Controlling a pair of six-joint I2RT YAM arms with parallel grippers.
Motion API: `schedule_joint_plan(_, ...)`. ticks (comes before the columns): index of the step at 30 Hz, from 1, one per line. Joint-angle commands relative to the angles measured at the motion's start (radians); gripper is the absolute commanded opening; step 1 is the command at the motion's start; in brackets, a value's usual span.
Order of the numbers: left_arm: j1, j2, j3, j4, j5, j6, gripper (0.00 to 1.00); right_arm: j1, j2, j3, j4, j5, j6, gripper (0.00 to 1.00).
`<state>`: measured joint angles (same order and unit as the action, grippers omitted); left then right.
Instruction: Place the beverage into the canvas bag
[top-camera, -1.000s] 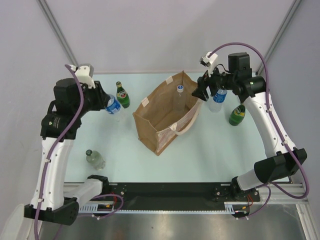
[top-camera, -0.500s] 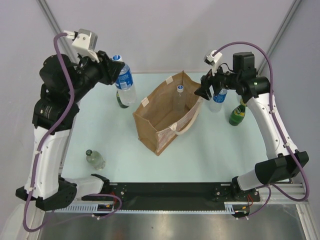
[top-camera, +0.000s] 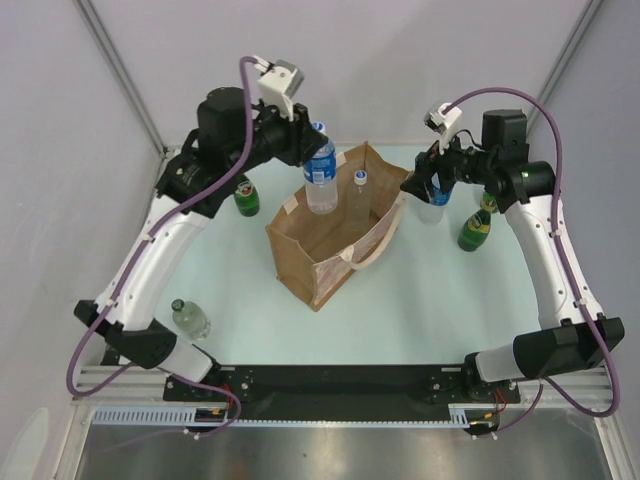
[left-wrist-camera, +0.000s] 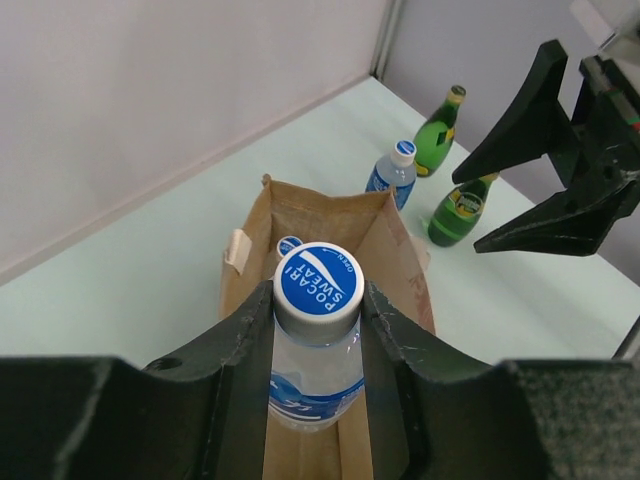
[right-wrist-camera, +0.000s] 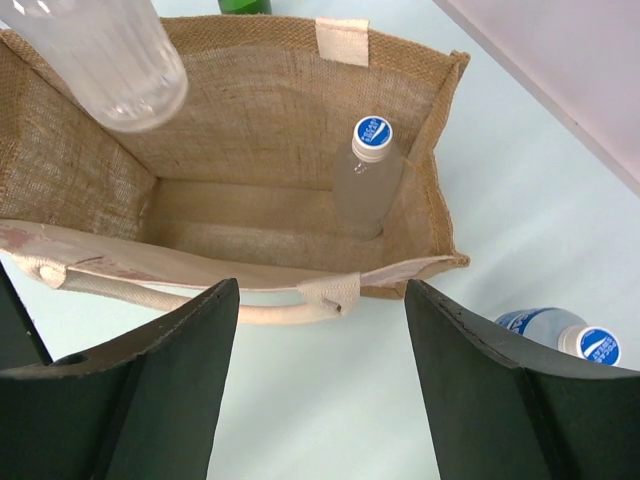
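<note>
My left gripper (top-camera: 305, 150) is shut on a clear beverage bottle (top-camera: 321, 178) with a blue Pocari Sweat cap, gripping it just under the cap (left-wrist-camera: 318, 280). The bottle hangs upright over the back left part of the open canvas bag (top-camera: 300, 262). In the right wrist view the bottle's base (right-wrist-camera: 112, 55) shows above the bag's mouth. Another blue-capped bottle (top-camera: 359, 195) stands inside the bag in its far corner (right-wrist-camera: 366, 178). My right gripper (top-camera: 412, 186) is open beside the bag's right rim, over the cream handle (right-wrist-camera: 270, 312), with nothing between its fingers.
A green bottle (top-camera: 245, 193) stands left of the bag. A clear bottle (top-camera: 190, 319) stands near the front left. To the right of the bag stand a blue-capped bottle (top-camera: 435, 203) and a green bottle (top-camera: 474, 229); the left wrist view shows a second green bottle (left-wrist-camera: 438, 133) behind them.
My left arm has lifted the bottle from the table's left rear and swung it right, over the bag's opening. The right gripper has barely moved.
</note>
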<state>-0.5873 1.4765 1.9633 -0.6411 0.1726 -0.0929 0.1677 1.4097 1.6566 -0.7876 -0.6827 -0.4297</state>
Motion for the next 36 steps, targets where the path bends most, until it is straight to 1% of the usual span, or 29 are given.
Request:
schedule_joint_plan(1,-0.037,0.019,0.023,0.173,0.021,0.047,0.0,-0.02,-0.041,-0.012,0.027,-0.035,0.023,0.73)
schedule_joint_plan(5,-0.06,0.07,-0.032,0.224,0.004,0.081,0.0,-0.049,-0.055,-0.023,0.031,-0.047,0.032,0.73)
schedule_joint_plan(7,-0.066,0.082,-0.082,0.251,-0.004,0.09,0.0,-0.057,-0.06,-0.029,0.033,-0.052,0.039,0.73)
schedule_joint_plan(10,-0.069,0.091,-0.184,0.339,-0.01,0.09,0.0,-0.068,-0.069,-0.041,0.034,-0.057,0.04,0.73)
schedule_joint_plan(11,-0.069,0.093,-0.245,0.394,-0.013,0.091,0.0,-0.069,-0.069,-0.044,0.034,-0.057,0.04,0.73)
schedule_joint_plan(13,-0.068,0.093,-0.302,0.476,-0.016,0.091,0.0,-0.073,-0.074,-0.049,0.034,-0.057,0.039,0.73)
schedule_joint_plan(14,-0.068,0.093,-0.355,0.503,-0.024,0.117,0.0,-0.073,-0.075,-0.05,0.033,-0.055,0.037,0.73)
schedule_joint_plan(18,-0.069,0.111,-0.467,0.627,-0.058,0.131,0.0,-0.08,-0.075,-0.055,0.031,-0.058,0.035,0.73)
schedule_joint_plan(19,-0.069,0.122,-0.484,0.68,-0.065,0.136,0.0,-0.08,-0.075,-0.055,0.031,-0.058,0.035,0.73)
schedule_joint_plan(20,-0.068,0.129,-0.509,0.696,-0.071,0.137,0.0,-0.082,-0.075,-0.057,0.031,-0.058,0.035,0.73)
schedule_joint_plan(28,-0.065,0.203,-0.523,0.773,-0.139,0.162,0.0,-0.086,-0.074,-0.07,0.031,-0.055,0.029,0.73)
schedule_joint_plan(36,-0.036,0.252,-0.57,0.821,-0.142,0.139,0.02,-0.097,-0.074,-0.083,0.028,-0.052,0.023,0.73)
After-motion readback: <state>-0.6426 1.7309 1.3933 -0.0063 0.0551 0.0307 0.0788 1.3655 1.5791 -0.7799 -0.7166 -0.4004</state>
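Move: The left hand holds a blue-labelled bottle by its cap, high over the open canvas bag, whose middle lies about 6 cm ahead, 7 cm right and some 34 cm below. The bottle already standing inside is roughly 13 cm ahead and 11 right. The green bottle stands about 14 cm ahead and 13 left, outside the bag. From the empty right hand the bag's middle is some 17 cm left, 5 ahead and 22 below. Down into the canvas bag goes the left hand, sinking about 24 cm after first easing right, and working some 9 cm forward towards the bottle already standing there; the last couple of centimetres run forward almost level. The fingers keep their grip on the cap and dip roughly 10 degrees. The right hand, open and empty, drifts a few centimetres right, away from the bag. ##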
